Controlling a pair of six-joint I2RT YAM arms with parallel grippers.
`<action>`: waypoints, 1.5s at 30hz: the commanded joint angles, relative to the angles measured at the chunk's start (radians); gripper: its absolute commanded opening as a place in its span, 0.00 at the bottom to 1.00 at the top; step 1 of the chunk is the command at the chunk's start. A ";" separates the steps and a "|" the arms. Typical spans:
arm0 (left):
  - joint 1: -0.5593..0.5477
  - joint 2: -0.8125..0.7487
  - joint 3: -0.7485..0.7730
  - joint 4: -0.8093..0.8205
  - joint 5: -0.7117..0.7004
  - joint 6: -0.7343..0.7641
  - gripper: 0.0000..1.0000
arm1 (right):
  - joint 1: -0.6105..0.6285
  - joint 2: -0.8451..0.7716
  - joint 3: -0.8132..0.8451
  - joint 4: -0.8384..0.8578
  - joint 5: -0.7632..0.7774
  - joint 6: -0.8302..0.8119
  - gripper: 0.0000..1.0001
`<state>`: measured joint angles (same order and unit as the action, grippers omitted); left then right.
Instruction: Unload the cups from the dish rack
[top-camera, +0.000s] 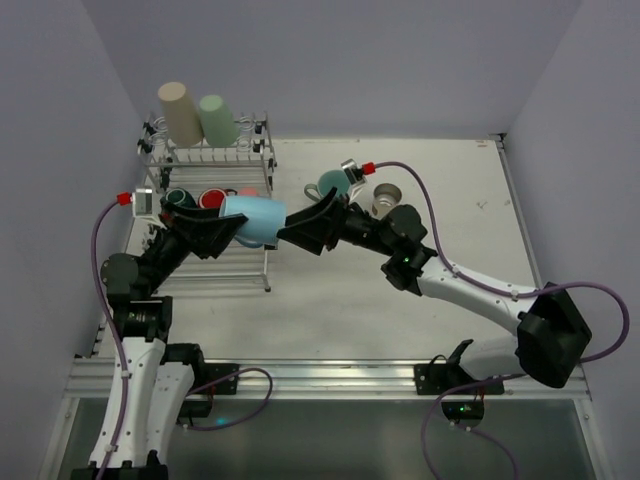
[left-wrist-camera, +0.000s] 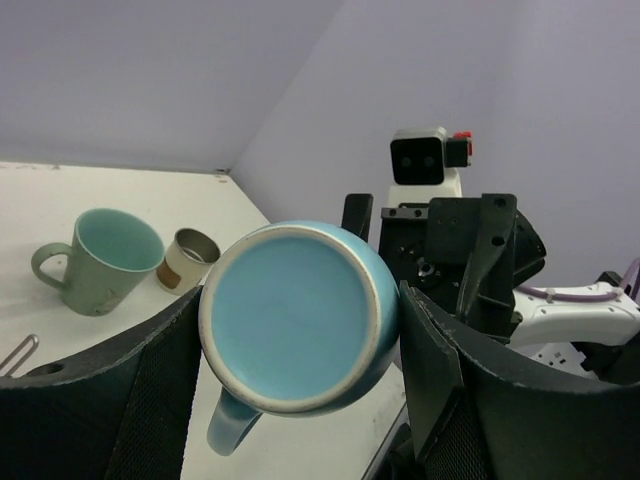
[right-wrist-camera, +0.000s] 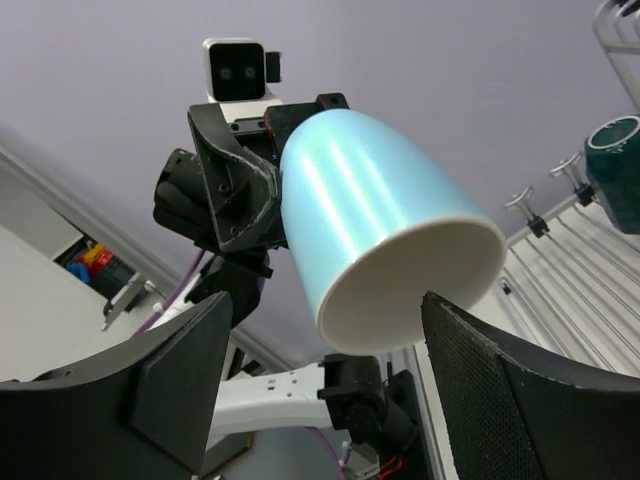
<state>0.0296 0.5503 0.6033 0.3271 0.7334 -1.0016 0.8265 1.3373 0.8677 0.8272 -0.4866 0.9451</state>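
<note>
My left gripper (top-camera: 228, 225) is shut on the base end of a light blue mug (top-camera: 255, 220) and holds it on its side in the air, just right of the dish rack (top-camera: 266, 160). In the left wrist view the mug (left-wrist-camera: 300, 310) sits between both fingers, handle down. My right gripper (top-camera: 290, 228) is open, its fingertips just reaching the mug's mouth end (right-wrist-camera: 400, 250) without closing on it. Beige (top-camera: 180, 112) and mint green (top-camera: 217, 118) cups stand on the rack's back tier. Dark green (top-camera: 180, 198), red (top-camera: 211, 199) and pink (top-camera: 247, 191) cups sit in the rack.
A teal-green mug (top-camera: 332, 185) and a small grey-brown cup (top-camera: 386, 198) stand on the table right of the rack; both show in the left wrist view (left-wrist-camera: 100, 258) (left-wrist-camera: 187, 260). Purple walls enclose the table on three sides.
</note>
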 joint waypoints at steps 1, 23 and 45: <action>-0.016 -0.007 -0.005 0.147 0.020 -0.081 0.15 | 0.022 0.033 0.085 0.061 -0.043 0.018 0.78; -0.085 0.057 0.087 -0.161 -0.018 0.280 1.00 | 0.030 0.034 0.001 0.169 0.104 0.029 0.00; -0.292 -0.050 0.021 -0.556 -0.216 0.725 1.00 | -0.670 0.103 0.624 -1.375 0.711 -0.683 0.00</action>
<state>-0.2176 0.5220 0.6189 -0.1890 0.5861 -0.3370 0.2195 1.3327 1.3731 -0.3668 0.1169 0.4030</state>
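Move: The blue cup, still held sideways in my left hand, has its middle about 4 cm to the right of that hand, 2 ahead and 1 above. From my open right hand it lies some 8 cm left, 3 ahead and 1 above, mouth facing that hand. From the right hand, the green mug stands about 26 cm ahead, 9 right and 22 below; the silver cup some 24 ahead, 23 right and 23 below. I push my right hand roughly 3 cm left onto the blue cup's open end, one finger inside the mouth, and pinch the rim wall. My left hand, held almost still, then opens wide, lets go and sinks about 8 cm, rolling its left side up. With the cup, the right hand dips, then swings right and forward about 40 cm beyond the silver cup's right side, turning clockwise some 70 degrees. ##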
